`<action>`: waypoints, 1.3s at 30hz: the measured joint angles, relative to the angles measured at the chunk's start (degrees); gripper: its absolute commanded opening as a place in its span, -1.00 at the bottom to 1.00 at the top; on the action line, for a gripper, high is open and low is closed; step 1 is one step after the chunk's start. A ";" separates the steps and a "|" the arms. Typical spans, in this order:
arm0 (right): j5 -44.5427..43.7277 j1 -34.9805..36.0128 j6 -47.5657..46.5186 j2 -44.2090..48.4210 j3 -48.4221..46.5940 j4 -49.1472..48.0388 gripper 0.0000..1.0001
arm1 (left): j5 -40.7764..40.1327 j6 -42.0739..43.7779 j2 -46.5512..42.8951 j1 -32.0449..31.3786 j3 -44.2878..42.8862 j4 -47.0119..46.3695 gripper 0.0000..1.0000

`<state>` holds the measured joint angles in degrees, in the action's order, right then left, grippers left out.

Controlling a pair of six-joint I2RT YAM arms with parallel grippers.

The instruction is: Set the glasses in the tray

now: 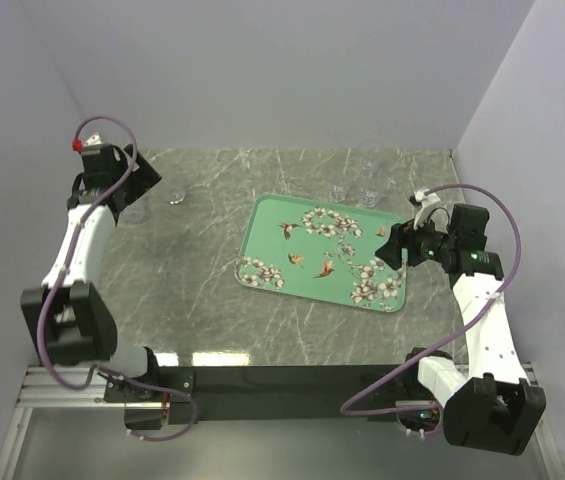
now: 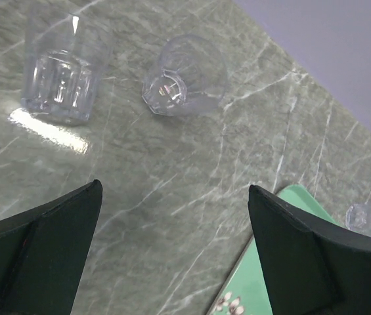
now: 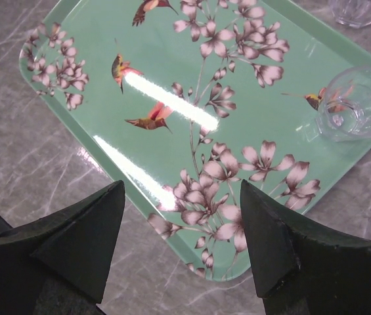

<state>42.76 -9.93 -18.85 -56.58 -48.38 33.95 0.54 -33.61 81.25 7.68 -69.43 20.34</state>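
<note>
The mint-green tray (image 1: 307,225) with blossoms and birds lies mid-table; it also shows in the right wrist view (image 3: 106,72). One clear glass (image 3: 356,104) stands on the tray near its far right corner. My right gripper (image 3: 182,187) is open and empty above the tray's near right rim, and it shows in the top view (image 1: 394,247). My left gripper (image 2: 175,187) is open and empty at the far left (image 1: 142,195), above bare table. Ahead of it stand an upright glass (image 2: 60,69) and a glass lying on its side (image 2: 185,77).
Three more clear glasses (image 1: 337,192) (image 1: 369,190) stand on the marble table behind the tray; one shows at the right wrist view's top edge (image 3: 359,10). White walls close in the back and both sides. The tray's corner (image 2: 283,262) lies right of my left fingers.
</note>
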 measured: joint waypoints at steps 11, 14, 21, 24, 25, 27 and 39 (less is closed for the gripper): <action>2.93 -3.28 0.20 1.11 0.09 -0.22 0.55 | 2.73 -2.16 24.76 1.33 -17.68 6.93 0.77; 3.45 -3.85 0.22 1.11 0.09 -0.20 0.55 | 2.78 -2.12 28.87 1.33 -21.94 8.52 0.69; 3.89 -4.04 0.22 0.87 0.09 -0.20 0.55 | 2.69 -2.01 36.70 1.33 -29.55 11.19 0.49; 3.87 -4.11 0.22 0.72 0.09 -0.17 0.55 | 2.71 -2.03 38.49 1.33 -30.80 12.00 0.36; 3.89 -4.11 0.22 0.72 0.09 -0.15 0.55 | 2.71 -2.03 39.01 1.33 -31.19 12.13 0.29; 3.87 -4.13 0.22 0.72 0.09 -0.17 0.55 | 2.80 -2.10 39.91 1.33 -32.09 12.33 0.21; 3.91 -4.96 0.22 0.70 0.09 -0.13 0.54 | 4.76 -1.92 42.99 1.36 -33.88 12.50 -0.75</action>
<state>46.68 -14.90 -18.63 -55.88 -48.29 33.82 5.30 -35.53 124.25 9.04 -103.31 32.84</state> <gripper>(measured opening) 0.775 0.213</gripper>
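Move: The glass I'm going for stands about 12 cm ahead of my open left hand, a little to its right (some 3 cm) and roughly 17 cm below. Another glass stands about 11 cm to the left of that one and 4 cm nearer me; the tray's middle is some 38 cm to my left hand's right, about 4 cm back, on the table. From my right hand the aimed-at glass lies roughly 27 cm ahead and 47 cm left. I swoop my left hand down about 14 cm and forward some 11 cm to the right-hand one of the two glasses, fast at first and then easing, the fingers tipping some 20 degrees further down. The fingers draw in on the way and close most of their gap late, coming astride the glass's left wall, one pad inside and one outside. ##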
